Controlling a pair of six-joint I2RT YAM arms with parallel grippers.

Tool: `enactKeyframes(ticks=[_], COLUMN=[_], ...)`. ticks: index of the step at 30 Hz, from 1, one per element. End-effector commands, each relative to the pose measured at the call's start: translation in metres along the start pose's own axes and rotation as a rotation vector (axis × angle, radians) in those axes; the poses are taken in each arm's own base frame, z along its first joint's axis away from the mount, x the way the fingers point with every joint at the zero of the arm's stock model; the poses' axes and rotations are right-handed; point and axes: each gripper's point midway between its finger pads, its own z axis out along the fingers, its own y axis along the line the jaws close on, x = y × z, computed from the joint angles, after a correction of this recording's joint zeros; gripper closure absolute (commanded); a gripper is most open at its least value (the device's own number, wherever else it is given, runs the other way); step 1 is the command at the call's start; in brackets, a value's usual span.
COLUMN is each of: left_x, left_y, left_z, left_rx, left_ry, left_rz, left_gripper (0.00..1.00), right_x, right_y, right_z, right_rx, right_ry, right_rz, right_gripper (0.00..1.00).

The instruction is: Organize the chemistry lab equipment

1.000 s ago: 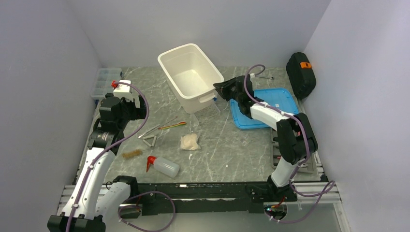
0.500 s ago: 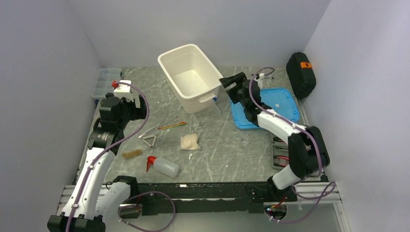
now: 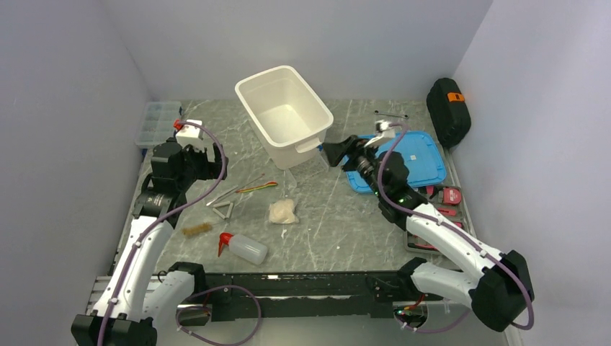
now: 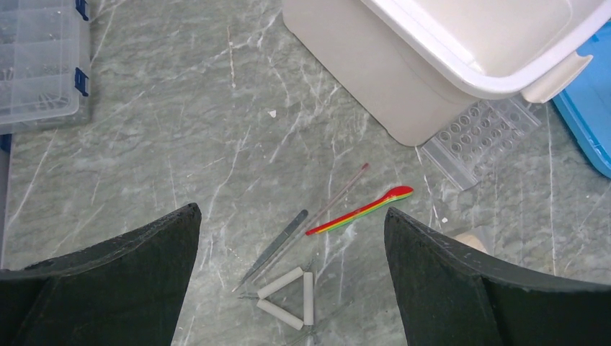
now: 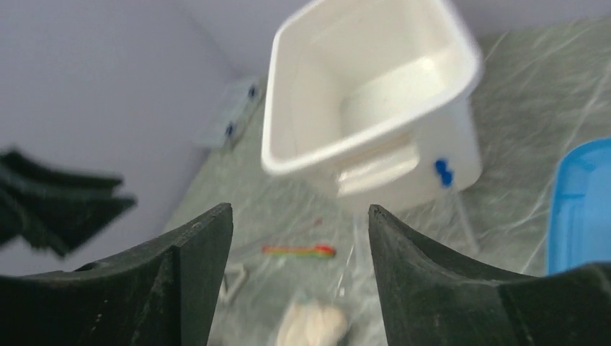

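Observation:
Loose on the table lie a squeeze bottle (image 3: 245, 247) with a red nozzle, a wire brush (image 3: 196, 229), a triangle (image 4: 279, 282), thin tongs (image 4: 277, 245), a striped spoon (image 4: 360, 210) and a white pad (image 3: 282, 211). A clear tube rack (image 4: 479, 137) leans at the white bin (image 3: 284, 108), with blue caps (image 5: 443, 171) beside it. My left gripper (image 4: 290, 209) hangs open and empty above the tongs and triangle. My right gripper (image 5: 299, 207) is open and empty, just right of the bin, pointing left; its view is blurred.
A blue lid (image 3: 414, 155) lies under the right arm. A black case (image 3: 448, 108) stands at the back right and red-handled tools (image 3: 447, 194) lie along the right edge. A clear organizer box (image 4: 39, 65) sits at the back left.
My right gripper has opened, drawn back from the bin's right rim and risen higher as the arm swung toward the near side. The left arm has barely shifted.

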Motion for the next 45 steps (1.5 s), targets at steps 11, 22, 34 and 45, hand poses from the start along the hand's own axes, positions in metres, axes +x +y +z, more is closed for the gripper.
enactKeyframes(ticks=[11, 22, 34, 45], left_x=[-0.013, -0.015, -0.015, -0.015], left_y=[-0.005, -0.005, -0.005, -0.005], left_z=[0.002, 0.0, 0.0, 0.0], left_rx=[0.024, 0.022, 0.022, 0.018], left_ry=[-0.033, -0.038, -0.038, -0.037], left_rz=[-0.006, -0.007, -0.009, -0.009], left_gripper=[0.01, 0.01, 0.01, 0.01], right_x=[0.224, 0.279, 0.291, 0.293], right_y=[0.033, 0.013, -0.004, -0.015], right_z=[-0.013, -0.019, -0.026, -0.025], right_rx=[-0.105, -0.047, 0.043, 0.128], right_ry=[0.668, 0.841, 0.883, 0.879], right_rz=[-0.214, -0.333, -0.48, -0.575], right_gripper=[0.43, 0.55, 0.63, 0.85])
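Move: The bag of powder lies on the table about 7 cm back from the right gripper, 16 cm to its left and 27 cm below. The spoon lies some 7 cm farther out than the bag and 6 cm left of it; the well plate stands 14 cm farther out and 6 cm right of the bag, the spray bottle 10 cm back and 10 cm left of it. From the left gripper, the bag is roughly 5 cm back, 19 cm right and 23 cm down. Bring the right gripper down about 26 cm, swinging left and back towards the bag of powder, away from the white box, fast at first and then easing into the last few centimetres. Turn the wrist some 60 degrees on the way so the fingers point steeply down, close them steadily from wide, and pinch the loose plastic at the bag's near edge. ##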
